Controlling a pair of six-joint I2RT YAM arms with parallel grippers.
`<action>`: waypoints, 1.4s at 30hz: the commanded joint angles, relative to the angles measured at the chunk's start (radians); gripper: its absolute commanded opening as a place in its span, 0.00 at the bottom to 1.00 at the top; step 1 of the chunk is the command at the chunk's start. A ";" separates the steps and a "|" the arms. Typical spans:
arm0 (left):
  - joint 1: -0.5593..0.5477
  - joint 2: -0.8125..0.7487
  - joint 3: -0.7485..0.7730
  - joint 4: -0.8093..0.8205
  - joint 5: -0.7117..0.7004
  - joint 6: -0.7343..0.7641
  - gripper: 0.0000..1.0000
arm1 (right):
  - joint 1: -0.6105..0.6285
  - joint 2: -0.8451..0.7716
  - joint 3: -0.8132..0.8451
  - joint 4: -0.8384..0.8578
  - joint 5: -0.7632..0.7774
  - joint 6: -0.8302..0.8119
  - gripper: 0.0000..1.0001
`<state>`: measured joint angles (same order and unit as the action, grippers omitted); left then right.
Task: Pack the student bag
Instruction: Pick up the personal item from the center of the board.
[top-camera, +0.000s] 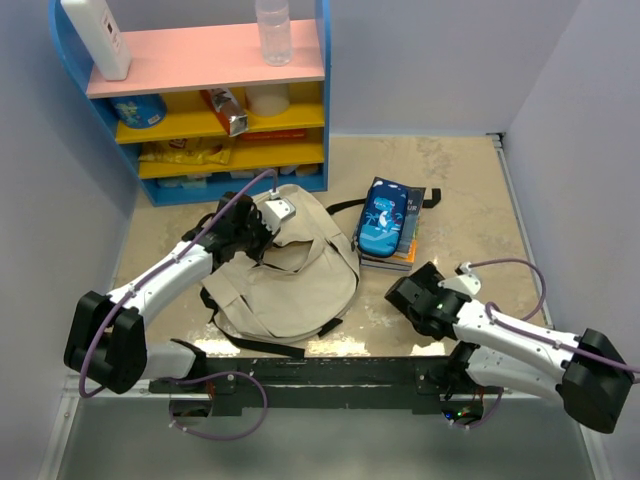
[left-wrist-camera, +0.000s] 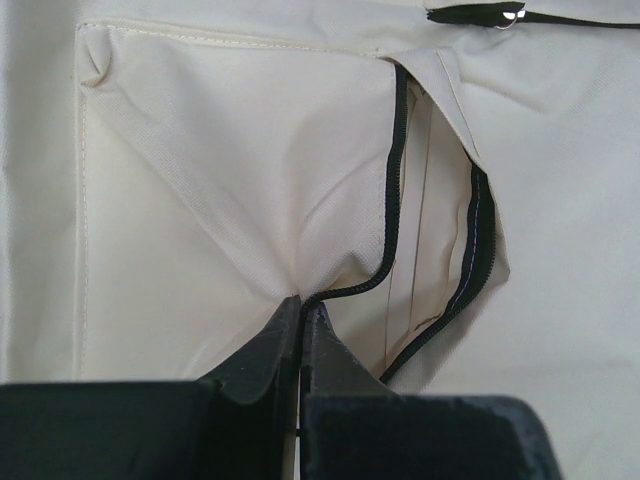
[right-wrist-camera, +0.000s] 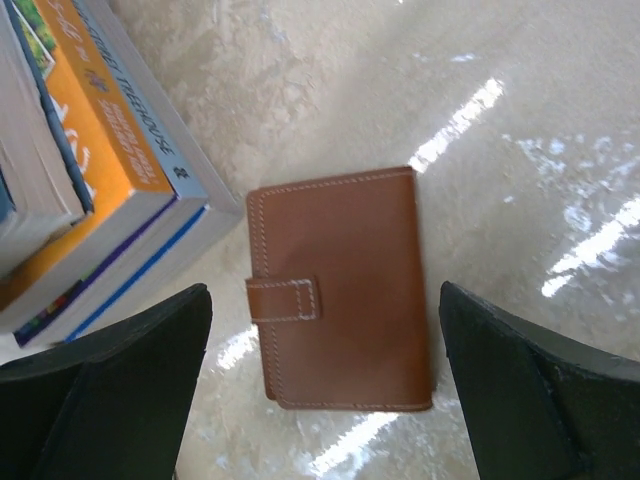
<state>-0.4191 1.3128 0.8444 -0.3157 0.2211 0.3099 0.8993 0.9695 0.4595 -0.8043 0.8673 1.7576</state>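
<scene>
The student bag (top-camera: 290, 275), beige canvas with black straps, lies flat on the table in front of the left arm. My left gripper (top-camera: 262, 235) rests on its upper part. In the left wrist view its fingertips (left-wrist-camera: 300, 305) are shut on the cream fabric at the end of a black zipper (left-wrist-camera: 395, 150). The pocket (left-wrist-camera: 430, 250) beside the zipper gapes partly open. My right gripper (right-wrist-camera: 325, 295) hangs open over a brown leather wallet (right-wrist-camera: 345, 290) lying flat on the table, one finger on each side of it. The arm hides the wallet in the top view.
A stack of books (right-wrist-camera: 90, 170) lies just left of the wallet, with a blue pencil case (top-camera: 383, 217) on top. A blue shelf unit (top-camera: 200, 100) with snacks, a bottle (top-camera: 273, 30) and a white container (top-camera: 95, 35) stands at the back left.
</scene>
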 joint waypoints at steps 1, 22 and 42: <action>0.008 -0.010 0.062 0.047 0.018 0.015 0.00 | -0.085 0.062 -0.001 0.209 -0.016 -0.181 0.99; 0.006 -0.033 0.076 0.024 0.011 0.035 0.00 | -0.113 0.379 0.110 0.350 -0.275 -0.357 0.88; 0.008 -0.060 0.061 0.026 0.023 0.031 0.00 | 0.321 0.213 0.128 0.189 -0.133 -0.201 0.32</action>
<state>-0.4164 1.2968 0.8623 -0.3492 0.2218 0.3328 1.1011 1.2156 0.5655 -0.5671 0.6968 1.4536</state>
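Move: The personal item, a brown wallet, lies flat just under the right hand's open fingers, about 3 cm ahead, 3 cm left and 4 cm below. The book stack's middle is some 19 cm ahead and 9 cm left of that hand, and the blue case on it about 21 cm ahead and 11 cm left. The bag's middle lies about 10 cm ahead and 35 cm left. From the left hand, the wallet is some 35 cm right and 8 cm back. The right fingers close onto the wallet's two side edges and pinch it. They get there by sinking about 4 cm with a little forward and left travel, the fingers tipping down towards the board. Still gripping, the hand then swings some 7 cm left towards the bag, drawing back about 4 cm, rising about 2 cm and turning counter-clockwise. ##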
